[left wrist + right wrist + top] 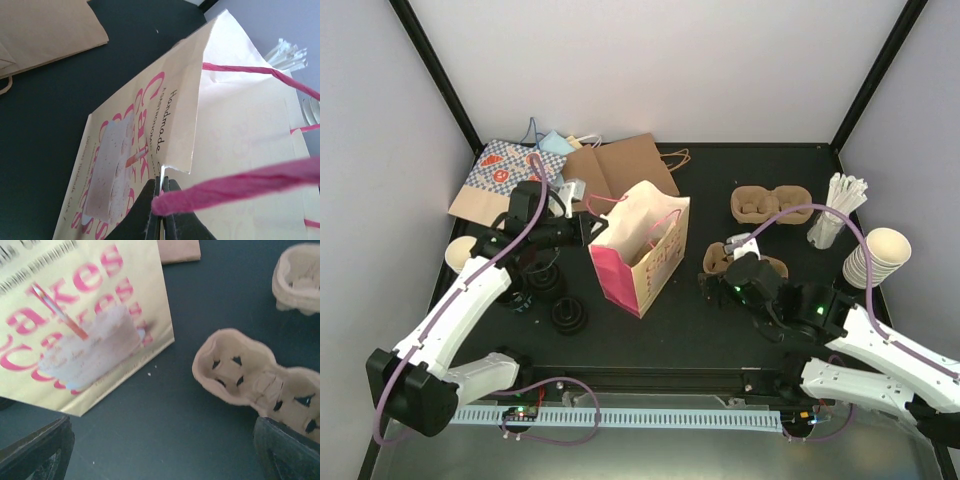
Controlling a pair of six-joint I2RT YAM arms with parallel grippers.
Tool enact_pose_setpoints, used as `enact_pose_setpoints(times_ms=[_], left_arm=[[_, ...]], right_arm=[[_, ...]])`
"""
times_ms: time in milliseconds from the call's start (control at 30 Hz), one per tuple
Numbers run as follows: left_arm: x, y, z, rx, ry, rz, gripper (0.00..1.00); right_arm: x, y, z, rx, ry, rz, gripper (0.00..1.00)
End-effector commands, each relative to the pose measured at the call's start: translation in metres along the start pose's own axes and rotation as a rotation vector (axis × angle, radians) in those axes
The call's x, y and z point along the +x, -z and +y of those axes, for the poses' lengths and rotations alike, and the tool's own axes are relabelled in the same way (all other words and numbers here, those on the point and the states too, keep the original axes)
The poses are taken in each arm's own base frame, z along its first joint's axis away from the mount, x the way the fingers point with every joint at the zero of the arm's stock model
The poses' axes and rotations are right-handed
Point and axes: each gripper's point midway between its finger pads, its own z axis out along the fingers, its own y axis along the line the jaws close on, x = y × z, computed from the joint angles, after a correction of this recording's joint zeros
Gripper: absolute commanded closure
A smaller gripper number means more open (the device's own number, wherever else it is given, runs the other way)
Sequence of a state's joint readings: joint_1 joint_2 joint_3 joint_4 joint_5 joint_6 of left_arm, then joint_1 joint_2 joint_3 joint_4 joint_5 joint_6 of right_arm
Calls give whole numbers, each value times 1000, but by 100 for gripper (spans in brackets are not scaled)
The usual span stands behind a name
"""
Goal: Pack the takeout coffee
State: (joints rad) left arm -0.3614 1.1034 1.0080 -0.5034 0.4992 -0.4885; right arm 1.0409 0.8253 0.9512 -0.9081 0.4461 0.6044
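Observation:
No lidded takeout coffee cup shows in any view. A cream paper bag [642, 245] with pink print and pink handles stands open mid-table. My left gripper [590, 228] is shut on the bag's left rim; in the left wrist view its fingertips [165, 186] pinch the paper edge of the bag [150, 130], with a pink handle [240, 184] crossing in front. My right gripper [717, 270] hangs open and empty just right of the bag, over bare table [162, 455], between the bag [85, 315] and a pulp cup carrier [245, 372].
A second pulp carrier [770, 203] lies further back. Stirrers in a holder [835, 212] and a stack of lidless cream cups [875, 258] stand at the right. Black lid stacks [560, 300] and a lidless cup [460, 253] sit at the left. Flat paper bags [620, 165] lie at the back.

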Motion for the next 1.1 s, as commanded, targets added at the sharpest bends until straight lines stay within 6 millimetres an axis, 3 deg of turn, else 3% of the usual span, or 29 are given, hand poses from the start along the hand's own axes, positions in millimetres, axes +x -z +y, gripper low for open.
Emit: enact_pose_setpoints(times_ms=[0,200,267,433,667,833,933,1067], left_arm=[[-25,2,-8,53,25,-114,98],[-38,-3,-3,61,85,-191,96],[-38,-3,-1,56,90,-198,85],[-32,7,-6,58,70,-187,44],[-24,45,-20,36,9,-222,2],[-23,93,-25,-60,-37,-306,1],[-20,121,-15,-188,-54,-331,1],[-3,150,12,-378,-29,-327,1]], right_arm=[[22,-11,-3,9,-90,59,0],[32,-18,0,-8,-114,84,0],[35,-19,-1,-4,-119,94,0],[47,-21,1,-16,-148,134,0],[46,-22,-2,38,-205,167,0],[41,-26,-1,61,-150,165,0],[40,-28,-3,58,-157,134,0],[32,-25,-10,83,-167,83,0]])
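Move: The pink-and-cream paper bag has its rim still pinched by the left hand; the bag's middle lies about 7 cm to this hand's right, roughly level with it fore and aft, and 13 cm lower. Two black lids lie about 15 cm left, and 9 cm left and 9 cm back. From the open right hand, the bag is some 15 cm left and 8 cm ahead, the cup carrier about 12 cm ahead and 9 cm right. The bag's rim is carried forward about 2 cm in the left fingers' pinch, then they open wide and let go. The left hand draws away up, left and back, rising some 9 cm, its fingers levelling slightly and swinging counter-clockwise. The empty right hand, already open, sinks 5 to 6 cm, tipping its fingers further down. ##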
